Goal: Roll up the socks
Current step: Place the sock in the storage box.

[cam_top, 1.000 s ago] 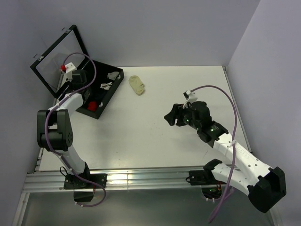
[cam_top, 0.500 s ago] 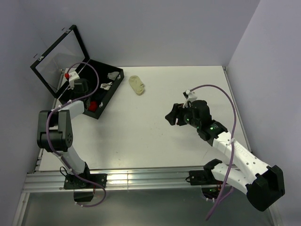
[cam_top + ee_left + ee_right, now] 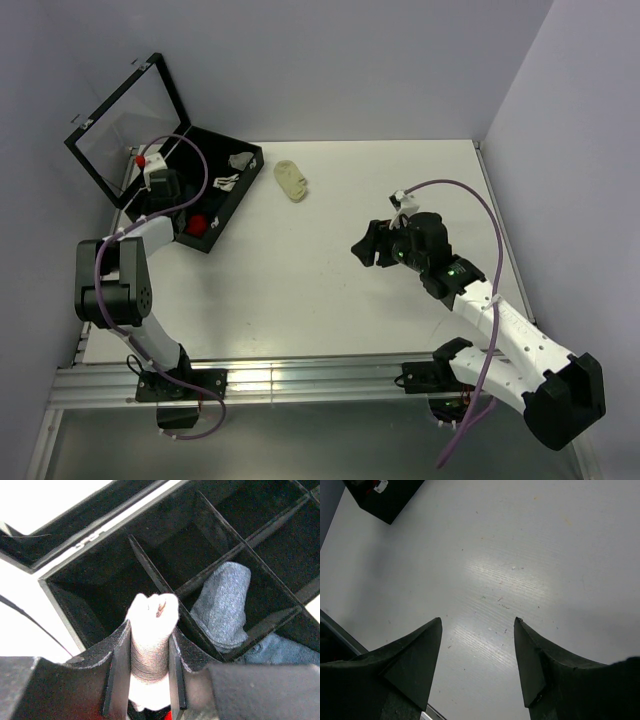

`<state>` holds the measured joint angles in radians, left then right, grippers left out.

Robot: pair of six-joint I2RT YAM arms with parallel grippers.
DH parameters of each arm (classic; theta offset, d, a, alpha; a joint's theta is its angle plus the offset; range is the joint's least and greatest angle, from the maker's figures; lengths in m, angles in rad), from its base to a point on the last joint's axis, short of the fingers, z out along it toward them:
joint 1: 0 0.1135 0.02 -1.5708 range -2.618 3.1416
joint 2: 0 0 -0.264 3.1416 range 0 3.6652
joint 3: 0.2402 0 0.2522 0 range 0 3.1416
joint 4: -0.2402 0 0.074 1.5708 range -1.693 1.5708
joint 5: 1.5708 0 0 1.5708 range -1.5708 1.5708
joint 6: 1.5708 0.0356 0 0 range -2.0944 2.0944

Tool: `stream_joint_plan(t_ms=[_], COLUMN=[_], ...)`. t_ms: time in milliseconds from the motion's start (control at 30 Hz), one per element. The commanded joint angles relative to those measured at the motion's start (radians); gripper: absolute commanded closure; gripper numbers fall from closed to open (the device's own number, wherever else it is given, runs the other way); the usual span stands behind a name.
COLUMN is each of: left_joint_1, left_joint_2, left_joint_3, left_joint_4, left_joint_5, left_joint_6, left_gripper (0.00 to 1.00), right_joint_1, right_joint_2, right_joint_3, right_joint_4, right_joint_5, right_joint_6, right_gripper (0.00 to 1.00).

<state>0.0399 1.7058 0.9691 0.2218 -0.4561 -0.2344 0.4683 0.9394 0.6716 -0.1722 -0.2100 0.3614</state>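
A rolled pale sock point(image 3: 152, 612) with a grey ribbed band is clamped between the fingers of my left gripper point(image 3: 149, 630). It hangs over the divided compartments of the black box point(image 3: 150, 575). A grey sock point(image 3: 222, 600) lies in one compartment, with blue fabric point(image 3: 280, 650) beside it. From above, my left gripper point(image 3: 163, 187) is over the box's left part, near a red item point(image 3: 198, 223). My right gripper point(image 3: 477, 620) stands open over bare table, nothing between its fingers, at mid-right point(image 3: 366, 248).
The box's clear lid point(image 3: 125, 125) stands open at the back left. Small white-grey items point(image 3: 232, 170) lie in the box's right end. A small pale-yellow sock point(image 3: 292, 180) lies on the table just right of the box.
My left gripper, still holding the sock, has shifted a little toward the near side over the box. The right arm has hardly moved.
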Motion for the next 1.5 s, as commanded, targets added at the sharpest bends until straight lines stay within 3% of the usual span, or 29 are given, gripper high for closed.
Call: stream_joint_plan(t_ms=[0,167,633,1033,1467], left_joint_1=[0.005,0.005,0.011,0.035,0.072], left_joint_2=[-0.029,-0.022,0.109,0.202,0.402], left_joint_3=[0.023,0.057,0.218,0.284,0.460], left_joint_4=[0.001,-0.103,-0.423,-0.512,-0.722], left_joint_5=[0.049,0.120,0.109,0.250,0.361], left_joint_6=[0.046,0.053,-0.068,-0.080,-0.079], left_gripper=[1.00,1.00,1.00,1.00,1.00], right_joint_1=[-0.014,-0.017,-0.023,-0.028,-0.034], right_joint_2=[-0.011,-0.022,-0.048,-0.062,-0.040], right_joint_3=[0.017,0.020,-0.001,-0.010,0.008], right_joint_4=[0.028,0.025,0.017,0.016,0.002], right_joint_5=[-0.015,-0.012,-0.006,0.001,0.003], right_joint_6=[-0.027,-0.026,-0.016,-0.022,-0.038], right_gripper=[0.34,0.34,0.35,0.36,0.36])
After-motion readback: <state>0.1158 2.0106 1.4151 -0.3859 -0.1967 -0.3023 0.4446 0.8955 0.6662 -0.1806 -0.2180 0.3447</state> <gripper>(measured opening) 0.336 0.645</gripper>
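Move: The left hand holds the rolled sock above the storage box. The empty near-left cell lies about 1 cm ahead of it, 1 cm to its right and 9 cm below. At about that depth, the blue sock lies some 7 cm ahead and 6 cm right, and the red sock about 7 cm right and 1 cm back. From the idle right hand, that cell is roughly 21 cm ahead, 48 cm left and 16 cm down. Down about 7 cm, after a first small shift of a centimetre or so to the right: the left hand lowers the rolled sock into the empty cell beside the blue sock's. As it sinks the wrist tips the fingers some 25 degrees steeper and rolls its left side down, while the fingers keep their pinch on the sock. ##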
